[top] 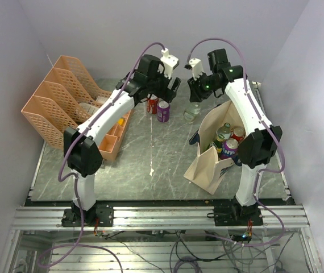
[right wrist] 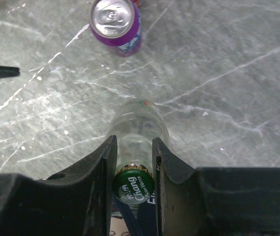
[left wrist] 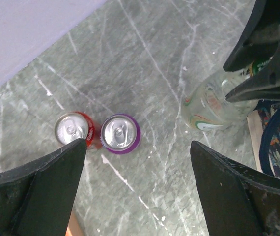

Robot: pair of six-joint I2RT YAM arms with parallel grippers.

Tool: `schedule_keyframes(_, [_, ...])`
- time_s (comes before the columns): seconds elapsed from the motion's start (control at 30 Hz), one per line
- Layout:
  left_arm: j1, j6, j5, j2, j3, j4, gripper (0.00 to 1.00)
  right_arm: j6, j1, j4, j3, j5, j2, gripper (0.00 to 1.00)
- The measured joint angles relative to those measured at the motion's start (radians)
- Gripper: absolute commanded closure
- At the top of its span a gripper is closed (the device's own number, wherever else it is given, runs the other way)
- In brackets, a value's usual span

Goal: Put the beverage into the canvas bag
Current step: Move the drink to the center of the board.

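Note:
A clear glass bottle [right wrist: 137, 123] with a green cap [right wrist: 133, 186] is the beverage in hand: my right gripper [right wrist: 133, 139] is shut on its neck just under the cap. In the top view the bottle [top: 192, 112] hangs below that gripper [top: 196, 91], just left of the far rim of the cream canvas bag [top: 210, 165]. A bottle and two cans show inside the bag. My left gripper [left wrist: 138, 143] stands wide open and empty above the table, next to a red can [left wrist: 71, 129] and a purple can [left wrist: 120, 133].
Orange plastic file trays [top: 65, 96] fill the back left of the table. The red can [top: 152, 104] and purple can [top: 163, 111] stand close together beneath the left arm's wrist. The bag's navy handle [left wrist: 277, 142] lies near the bottle.

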Motion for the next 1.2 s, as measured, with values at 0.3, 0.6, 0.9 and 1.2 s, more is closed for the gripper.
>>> schedule_keyframes(0.3, [0.018,0.005,-0.211,-0.112,-0.117,0.0,0.0,-0.006,0.072,0.074,-0.172,-0.014,0.0,1.0])
schedule_keyframes(0.6, [0.103,0.004,-0.311,-0.151,-0.176,-0.001,0.01,-0.009,0.156,0.206,-0.323,0.012,-0.021,1.0])
schedule_keyframes(0.9, [0.127,0.004,-0.312,-0.163,-0.178,-0.001,0.01,-0.017,0.21,0.298,-0.452,0.101,-0.109,0.71])
schedule_keyframes(1.2, [0.131,0.004,-0.285,-0.163,-0.178,-0.001,0.03,0.0,0.209,0.302,-0.472,0.113,-0.144,0.25])
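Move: My right hand holds the glass bottle by its neck, fingers shut just under the green cap. The open spot on the board where it will stand is about 6 cm back and 6 cm left of this hand, some 23 cm below. The purple can stands about 2 cm ahead and 13 cm left of the hand, the red can 6 cm ahead and 19 cm left, the canvas bag 12 cm back and 14 cm right. From my left hand that spot lies about 9 cm back and 3 cm right, 26 cm below. I lower the bottle about 8 cm with my right hand while carrying it some 6 cm left and nearly as far back, to the bare board short of the purple can. The last stretch runs level, backwards; then I open my fingers and let go of the neck, barely starting to rise. My left hand, empty and open, clears off about 13 cm to the left, turning some 20 degrees counter-clockwise. ##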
